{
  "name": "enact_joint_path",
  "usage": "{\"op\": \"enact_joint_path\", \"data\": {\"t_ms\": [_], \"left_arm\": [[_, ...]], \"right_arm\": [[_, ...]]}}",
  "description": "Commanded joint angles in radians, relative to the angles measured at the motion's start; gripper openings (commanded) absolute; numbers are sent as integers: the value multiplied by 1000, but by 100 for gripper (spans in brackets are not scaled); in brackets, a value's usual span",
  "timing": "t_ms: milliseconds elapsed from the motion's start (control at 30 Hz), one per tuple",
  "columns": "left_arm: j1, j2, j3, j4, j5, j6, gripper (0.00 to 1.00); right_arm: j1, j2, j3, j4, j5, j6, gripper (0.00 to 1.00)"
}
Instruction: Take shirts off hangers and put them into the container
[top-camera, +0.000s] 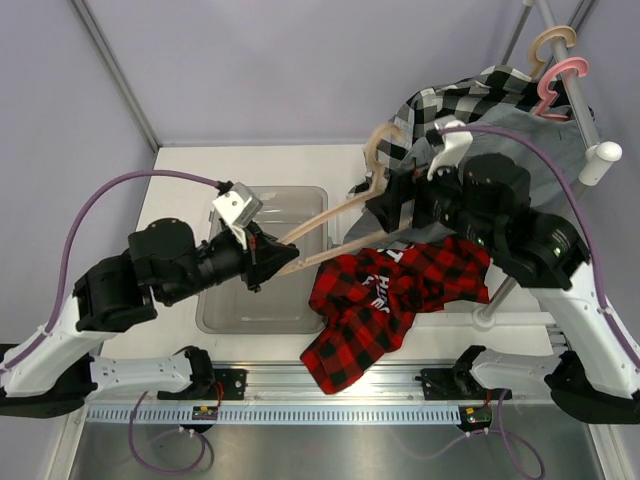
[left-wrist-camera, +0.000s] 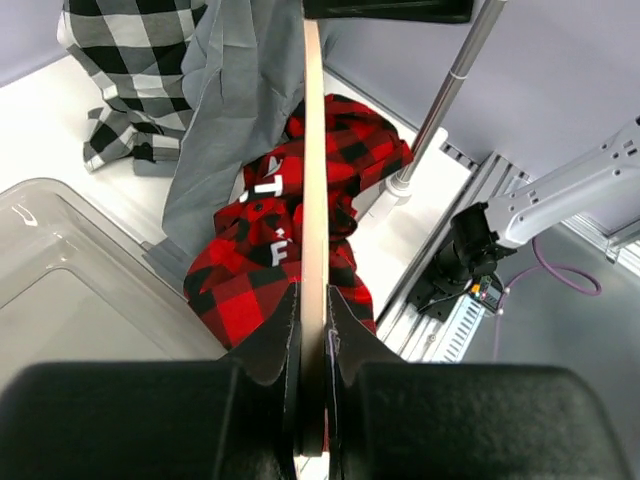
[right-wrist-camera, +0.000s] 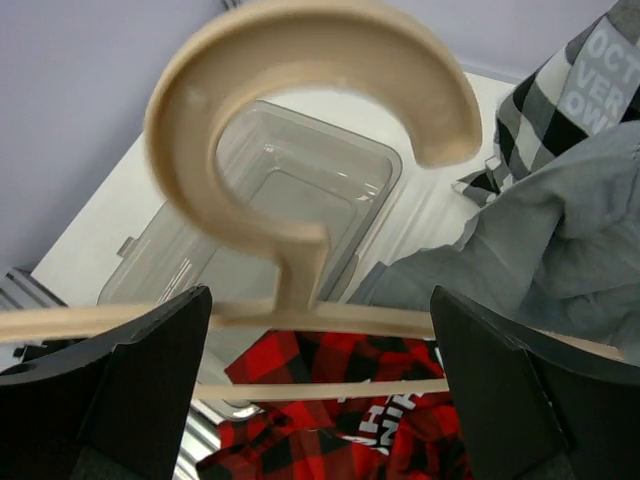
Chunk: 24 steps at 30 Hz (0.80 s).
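A tan hanger (top-camera: 378, 148) is held out level over the table, bare of cloth. My left gripper (top-camera: 285, 262) is shut on one arm tip of this hanger (left-wrist-camera: 313, 180), high above the container (top-camera: 290, 200). My right gripper (top-camera: 385, 205) stands wide open around the hanger's neck, under its hook (right-wrist-camera: 300, 100), without clamping it. The red-and-black plaid shirt (top-camera: 390, 300) lies crumpled on the table to the right of the container, under the hanger. The grey shirt (top-camera: 520, 135) and the checked shirt (top-camera: 470, 95) hang on the rack at the back right.
A tan hanger (top-camera: 550, 40) and a pink hanger (top-camera: 560, 85) hook over the slanted rack pole (top-camera: 590, 140). A rack upright (left-wrist-camera: 440, 100) stands just right of the plaid shirt (left-wrist-camera: 250, 290), whose lower part drapes over the table's front edge.
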Motion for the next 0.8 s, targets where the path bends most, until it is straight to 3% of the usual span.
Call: {"op": "enact_joint_path", "data": {"t_ms": [0,200,267,300,400,433,533,567,767], "left_arm": [[0,-52,28,128,-102,55,0],[0,79,142,126,-64,96,0],[1,154,198,117,-47,101,0],[3,178,220,120,-29,107,0],[3,277,345,90,35,115,0],[3,296,376,80,49,115,0],[3,326,432,88,149,107,0],[3,328,438,91,198,104,0],[3,369,507,86,293,96,0]], "right_arm": [[126,-125,-46,-74,105,34,99],[544,-223,-269,-111,484,224,99],[606,-184,-297,-149,547,279,95],[654,-168,-314,-148,550,316,91],[697,-101,-430,-70,559,363,64],[711,-87,-461,-47,558,373,48],[717,-68,-591,99,535,390,19],[717,-65,-653,149,517,384,0],[717,13,-745,291,438,419,0]]}}
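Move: The red plaid shirt lies crumpled on the table, its middle some 40 cm below the open right hand, about 7 cm back and 5 cm to its right. From that hand the container is roughly 22 cm left and 3 cm farther out, also 40 cm down. The left hand grips the bare beige hanger; from it the shirt lies about 19 cm right, 5 cm ahead and 39 cm down. The wide-open right hand leaves the hanger, drawing straight back about 12 cm and then dropping towards the near-left part of the red shirt, some 26 cm lower in all and drifting left, while it tips fingers-down and shuts. The left hand keeps its pinch on the hanger and carries it about 9 cm to the right and 7 cm up, turning slightly clockwise. ##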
